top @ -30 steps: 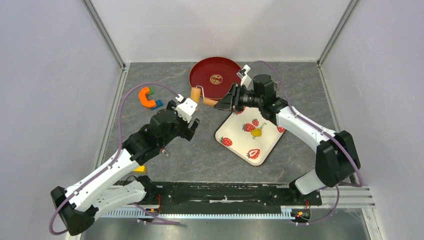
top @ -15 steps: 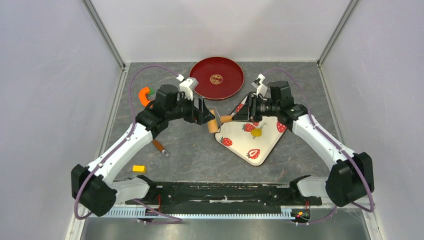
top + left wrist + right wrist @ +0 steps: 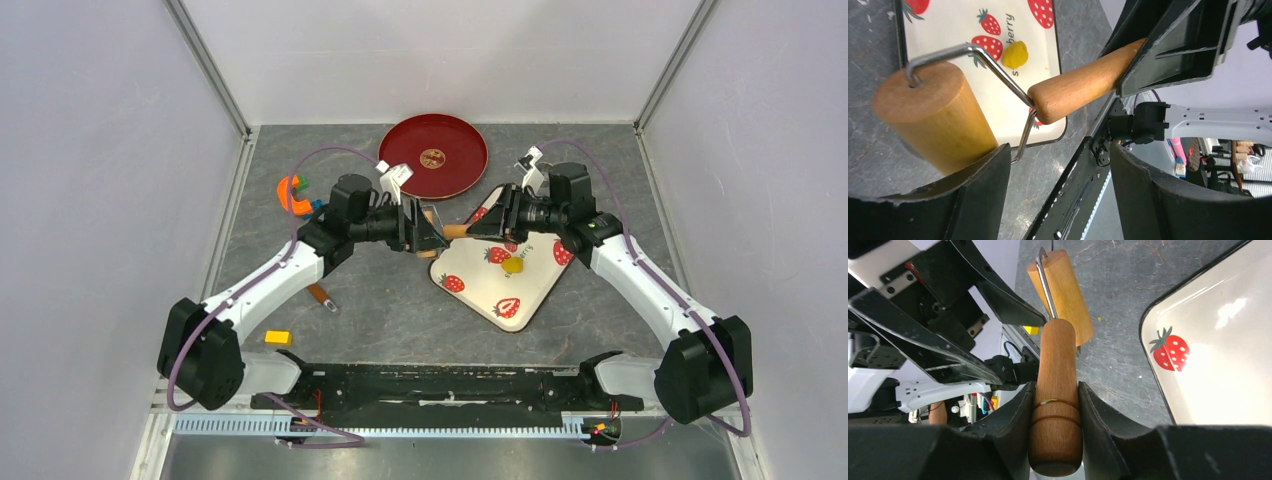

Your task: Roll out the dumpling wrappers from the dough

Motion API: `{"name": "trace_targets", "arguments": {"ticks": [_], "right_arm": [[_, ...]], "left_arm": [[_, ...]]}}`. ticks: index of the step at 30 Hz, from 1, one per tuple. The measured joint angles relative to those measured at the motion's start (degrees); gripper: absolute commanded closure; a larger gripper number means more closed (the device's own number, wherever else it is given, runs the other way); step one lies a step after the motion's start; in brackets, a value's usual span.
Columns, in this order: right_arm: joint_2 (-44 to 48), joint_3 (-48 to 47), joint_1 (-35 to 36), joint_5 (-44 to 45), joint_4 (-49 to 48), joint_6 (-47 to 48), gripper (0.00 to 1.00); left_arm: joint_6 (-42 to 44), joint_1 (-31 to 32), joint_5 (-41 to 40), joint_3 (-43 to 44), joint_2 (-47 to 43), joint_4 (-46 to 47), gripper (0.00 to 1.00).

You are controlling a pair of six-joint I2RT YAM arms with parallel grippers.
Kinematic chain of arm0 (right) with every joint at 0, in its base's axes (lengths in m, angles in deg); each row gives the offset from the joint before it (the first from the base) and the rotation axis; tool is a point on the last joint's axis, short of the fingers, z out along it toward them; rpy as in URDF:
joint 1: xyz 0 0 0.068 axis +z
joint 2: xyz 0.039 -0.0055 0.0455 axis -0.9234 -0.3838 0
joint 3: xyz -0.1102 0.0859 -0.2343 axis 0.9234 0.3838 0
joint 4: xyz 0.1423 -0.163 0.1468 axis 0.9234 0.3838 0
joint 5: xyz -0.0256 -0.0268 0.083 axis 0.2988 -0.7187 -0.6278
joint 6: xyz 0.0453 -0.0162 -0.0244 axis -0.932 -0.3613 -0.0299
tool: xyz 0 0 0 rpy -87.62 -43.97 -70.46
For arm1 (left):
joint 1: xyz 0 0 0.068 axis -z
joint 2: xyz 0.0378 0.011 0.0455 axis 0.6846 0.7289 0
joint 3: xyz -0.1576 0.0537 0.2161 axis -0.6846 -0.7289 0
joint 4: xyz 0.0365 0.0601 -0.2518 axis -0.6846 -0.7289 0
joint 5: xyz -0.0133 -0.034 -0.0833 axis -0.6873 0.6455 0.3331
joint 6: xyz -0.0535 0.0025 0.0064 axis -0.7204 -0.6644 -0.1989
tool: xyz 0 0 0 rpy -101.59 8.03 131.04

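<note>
A small lump of yellow dough [image 3: 512, 265] [image 3: 1014, 54] lies on the strawberry-print tray [image 3: 478, 278] [image 3: 955, 30]. I see no flat dumpling wrappers. My right gripper [image 3: 490, 222] [image 3: 1055, 402] is shut on the wooden handle of a small roller [image 3: 1058, 365] and holds it off the tray's left corner. The roller's drum [image 3: 930, 117] [image 3: 1068, 295] points at my left gripper [image 3: 425, 232] [image 3: 1060, 170], which is open. The drum rests just past its left fingertip [image 3: 983, 170], and nothing sits between the jaws.
A red plate [image 3: 400, 140] with a small gold mark at its centre stands at the back. An orange U-shaped toy [image 3: 291, 193] lies at the left. A brown-handled tool [image 3: 320, 295] and a yellow block [image 3: 278, 338] lie near the front left.
My right gripper has carried the roller a short way right and toward the front, at about the same height. The left arm has swung right until its open jaws meet the drum.
</note>
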Motion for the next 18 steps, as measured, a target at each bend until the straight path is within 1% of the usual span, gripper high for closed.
{"name": "trace_targets", "arguments": {"ticks": [7, 10, 12, 14, 16, 17, 18], "right_arm": [[-0.07, -0.02, 0.00, -0.92, -2.19, -2.40, 1.00], [-0.24, 0.00, -0.17, -0.59, -2.14, -2.45, 1.00], [-0.52, 0.00, -0.24, -0.44, -2.12, -2.45, 1.00], [-0.74, 0.00, -0.39, -0.35, -2.10, -2.45, 1.00], [-0.83, 0.00, -0.55, -0.35, -2.08, -2.47, 1.00], [-0.83, 0.00, -0.59, -0.33, -2.08, -2.47, 1.00], [-0.83, 0.00, -0.61, -0.33, -2.08, -2.47, 1.00]], "left_arm": [[0.74, 2.12, -0.11, -0.48, 2.93, 0.85, 0.32], [1.57, 2.69, -0.52, -0.44, 4.20, 1.29, 0.38], [2.16, 3.08, -0.92, -0.13, 5.07, 1.11, 0.47], [3.02, 3.45, -1.22, 0.28, 5.92, 0.70, 0.62], [4.24, 3.80, -2.49, 0.66, 6.88, -0.13, 0.80], [4.46, 3.93, -2.82, 0.72, 7.21, -0.35, 0.86], [4.87, 4.13, -3.52, 0.74, 7.50, -0.74, 0.87]]}}
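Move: Just under and in front of the left hand hangs the wooden roller, its middle about 3 cm ahead, 2 cm to the right and 4 cm below; from the right hand, which still grips the handle, it is some 10 cm to the left, 1 cm ahead and 4 cm down. About 19 cm below the left hand, the strawberry tray's middle is 16 cm right and 2 cm ahead, the yellow dough 17 cm right and 1 cm ahead. Sinking about 5 cm and easing some 2 cm to the right, the left hand brings its open fingers down over the near arm of the roller's metal frame, tips slightly further downwards, and closes most of the way around it late in the move. The right hand keeps its grip on the handle and holds the roller nearly still in the air. ##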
